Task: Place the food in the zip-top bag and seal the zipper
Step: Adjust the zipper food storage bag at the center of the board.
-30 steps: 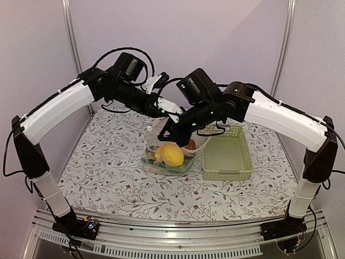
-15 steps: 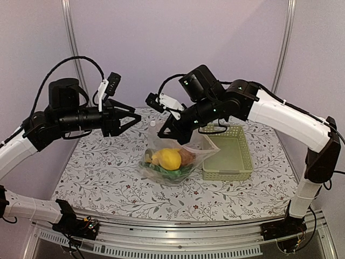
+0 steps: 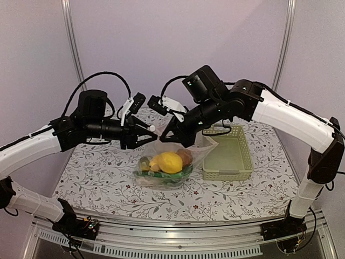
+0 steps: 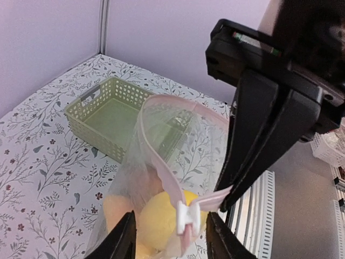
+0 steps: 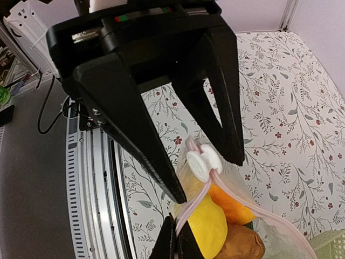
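Observation:
The clear zip-top bag (image 3: pixel 200 147) lies mid-table, its mouth lifted. The food shows inside it: a yellow lemon (image 3: pixel 170 162), a brown potato (image 3: pixel 185 156) and green pieces beneath. My right gripper (image 3: pixel 165 138) is shut on the pink zipper strip (image 5: pixel 192 207) just below the white slider (image 5: pixel 204 162). In the right wrist view the lemon (image 5: pixel 209 226), an orange piece (image 5: pixel 233 208) and the potato (image 5: pixel 243 244) lie under the strip. My left gripper (image 4: pixel 171 240) is open, with the slider (image 4: pixel 187 218) between its fingers and untouched.
A pale green plastic basket (image 3: pixel 226 157) stands right of the bag, touching its side, and appears behind the bag as the basket (image 4: pixel 99 116) in the left wrist view. The flower-patterned tablecloth (image 3: pixel 102 172) covers the table; walls close the back and sides.
The left arm pulled away left from the bag mouth, then came back; its open jaws now flank the slider. The right gripper kept its hold, and the bag settled slightly left.

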### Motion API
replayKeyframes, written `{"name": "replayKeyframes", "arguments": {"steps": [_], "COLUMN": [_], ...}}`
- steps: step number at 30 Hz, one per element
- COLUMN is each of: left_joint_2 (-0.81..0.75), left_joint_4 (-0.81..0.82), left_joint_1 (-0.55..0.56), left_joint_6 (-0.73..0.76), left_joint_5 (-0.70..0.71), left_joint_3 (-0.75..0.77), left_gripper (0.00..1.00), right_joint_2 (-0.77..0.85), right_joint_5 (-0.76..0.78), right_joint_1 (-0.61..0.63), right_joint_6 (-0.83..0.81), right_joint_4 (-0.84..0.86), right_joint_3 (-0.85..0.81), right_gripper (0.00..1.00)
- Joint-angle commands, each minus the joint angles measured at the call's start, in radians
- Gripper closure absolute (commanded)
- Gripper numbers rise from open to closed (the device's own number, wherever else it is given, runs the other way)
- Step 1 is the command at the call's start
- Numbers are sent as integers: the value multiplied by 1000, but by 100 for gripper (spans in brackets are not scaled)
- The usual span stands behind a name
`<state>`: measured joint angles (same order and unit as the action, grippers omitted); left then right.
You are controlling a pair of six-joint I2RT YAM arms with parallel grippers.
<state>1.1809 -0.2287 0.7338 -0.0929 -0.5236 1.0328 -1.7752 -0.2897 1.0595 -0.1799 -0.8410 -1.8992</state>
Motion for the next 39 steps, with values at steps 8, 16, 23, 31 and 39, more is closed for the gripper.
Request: {"name": "replayKeyframes", "arguments": {"steps": [8, 16, 23, 31, 39], "left_joint_2": [75, 60, 34, 9, -40], "left_joint_4": [35, 59, 28, -4, -31], "left_joint_1": [-26, -32, -33, -33, -33], "left_joint_6": [69, 65, 86, 135, 179], "left_joint_5": [-81, -71, -48, -37, -46], "left_joint_3": [35, 37, 40, 59, 35], "left_gripper": [87, 100, 100, 100, 100], "right_joint_2": [48, 27, 1, 28, -16], "right_joint_5": [35, 233, 391, 159, 46], "right_joint_1": [0, -1, -1, -1, 0], "right_joint_6": [8, 25, 12, -83, -144], "right_joint_4": [-2, -29, -62, 25, 105], "right_joint_3": [52, 8, -73, -72, -119], "right_gripper": [100, 95, 84, 56, 46]}}
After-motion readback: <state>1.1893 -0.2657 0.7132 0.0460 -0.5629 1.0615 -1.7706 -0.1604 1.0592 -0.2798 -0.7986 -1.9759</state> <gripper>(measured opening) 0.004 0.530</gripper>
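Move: The zipper end with its white slider lies just off the left hand's open fingers, about 3 cm to their right and 1 cm lower. From the right hand, which already pinches the zipper strip, the slider is some 4 cm left and 2 cm ahead, level with it. The yellow fruit in the bag is roughly 14 cm below the right hand and 2 cm back, and the basket about 25 cm to its right, 10 cm ahead and 27 cm below. The left fingers close on the zipper tail beside the slider after easing about 2 cm down and 1 cm right, then keep that pinch while rising about 2 cm. The right fingers let go of the strip as that hand draws some 5 cm forward and a little right, turning clockwise. It then comes back and left while rising to about 4 cm above its start, opening to half. ##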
